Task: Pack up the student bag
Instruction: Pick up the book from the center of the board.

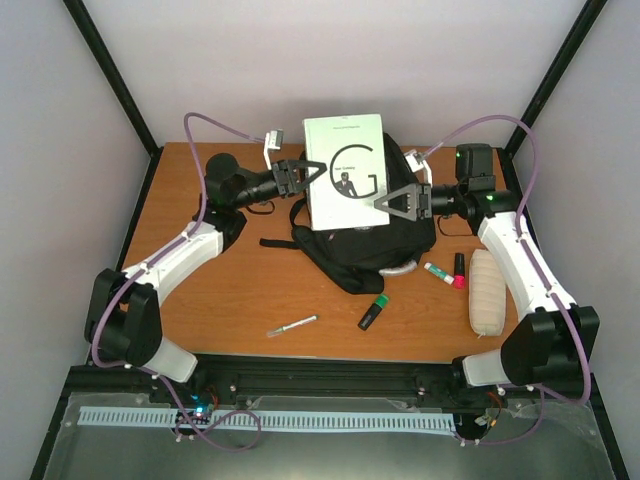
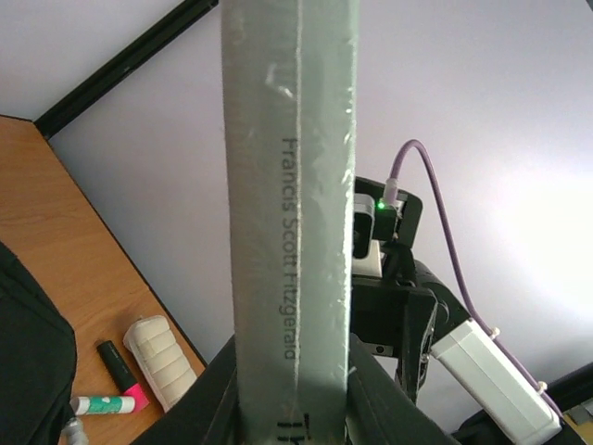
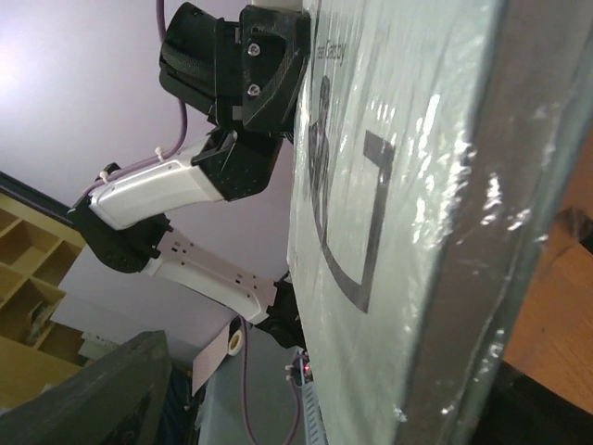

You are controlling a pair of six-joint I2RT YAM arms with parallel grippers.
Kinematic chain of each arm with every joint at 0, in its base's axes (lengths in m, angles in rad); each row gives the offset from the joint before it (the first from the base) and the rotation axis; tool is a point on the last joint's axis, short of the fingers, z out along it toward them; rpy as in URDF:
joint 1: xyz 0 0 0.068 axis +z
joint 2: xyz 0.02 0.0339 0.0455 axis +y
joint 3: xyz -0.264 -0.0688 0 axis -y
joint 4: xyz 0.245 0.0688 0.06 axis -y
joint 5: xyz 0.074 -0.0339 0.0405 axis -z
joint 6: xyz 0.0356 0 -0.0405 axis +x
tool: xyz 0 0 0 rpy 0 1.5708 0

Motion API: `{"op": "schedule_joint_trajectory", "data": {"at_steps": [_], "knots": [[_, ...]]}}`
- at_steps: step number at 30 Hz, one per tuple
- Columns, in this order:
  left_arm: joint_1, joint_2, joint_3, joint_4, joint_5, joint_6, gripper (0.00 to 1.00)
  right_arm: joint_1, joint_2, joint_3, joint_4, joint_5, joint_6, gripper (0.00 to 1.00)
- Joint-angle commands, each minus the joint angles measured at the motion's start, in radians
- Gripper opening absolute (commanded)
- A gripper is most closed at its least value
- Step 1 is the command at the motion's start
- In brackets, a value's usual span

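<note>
A white book with a large "G" on its cover hangs flat above the student bag, a black backpack lying mid-table. My left gripper is shut on the book's left edge; in the left wrist view the spine rises from between its fingers. My right gripper straddles the book's right edge near the lower corner. In the right wrist view the cover fills the middle of the frame. One dark finger stands well off it, so the jaws are open. The other finger is hidden behind the book.
A cream oblong pouch lies right of the bag beside the right arm. A green-and-white marker and a pink-capped one lie next to it. A green highlighter and a silver pen lie on the wood near the front.
</note>
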Motion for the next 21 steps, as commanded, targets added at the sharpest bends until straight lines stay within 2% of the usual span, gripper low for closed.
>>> {"op": "schedule_joint_trajectory", "data": {"at_steps": [1, 8, 11, 13, 15, 16, 17, 19, 20, 21], "knots": [[-0.016, 0.011, 0.060, 0.206, 0.015, -0.044, 0.01, 0.007, -0.035, 0.053, 0.031, -0.058, 0.091, 0.76], [-0.065, 0.058, 0.096, 0.173, 0.037, -0.018, 0.01, 0.007, -0.019, 0.052, 0.101, -0.007, 0.176, 0.59], [-0.075, 0.072, 0.097, 0.153, 0.032, -0.007, 0.01, 0.007, -0.021, 0.054, 0.105, 0.022, 0.175, 0.39], [-0.075, 0.076, 0.094, 0.142, 0.023, 0.000, 0.01, 0.002, -0.032, 0.044, 0.110, 0.049, 0.181, 0.22], [-0.075, 0.081, 0.095, 0.117, 0.018, 0.019, 0.01, -0.009, -0.044, 0.028, 0.115, 0.074, 0.187, 0.17], [-0.075, 0.085, 0.098, 0.095, 0.012, 0.034, 0.06, -0.020, -0.049, 0.018, 0.112, 0.088, 0.188, 0.10], [-0.075, 0.086, 0.109, 0.049, 0.003, 0.060, 0.16, -0.034, -0.053, 0.010, 0.101, 0.113, 0.183, 0.04], [-0.075, 0.092, 0.136, -0.096, -0.015, 0.139, 0.45, -0.083, -0.055, -0.014, 0.080, 0.151, 0.163, 0.03], [-0.075, 0.094, 0.150, -0.179, -0.032, 0.188, 0.55, -0.116, -0.053, -0.026, 0.063, 0.162, 0.142, 0.03], [-0.075, 0.095, 0.167, -0.271, -0.061, 0.244, 0.61, -0.147, -0.049, -0.031, 0.033, 0.179, 0.101, 0.03]]}}
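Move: The left gripper already holds the grey-green book by its spine; the book's middle is about 6 cm to its right, level with it. From the open right gripper, at the book's free edge, that middle lies some 6 cm left, 4 cm ahead and 3 cm higher. Roughly 25 cm below the right gripper, the backpack is centred about 8 cm ahead; the glue stick lies about 15 cm to its right, level fore and aft, some 28 cm down. Bring the left gripper about 3 cm to the right, feeding the book's free edge between the right fingers, and close those onto it until they pinch. Ease the right gripper some 2 cm forward and slightly right, turning a little clockwise; once it grips, part the left fingers from the spine. ##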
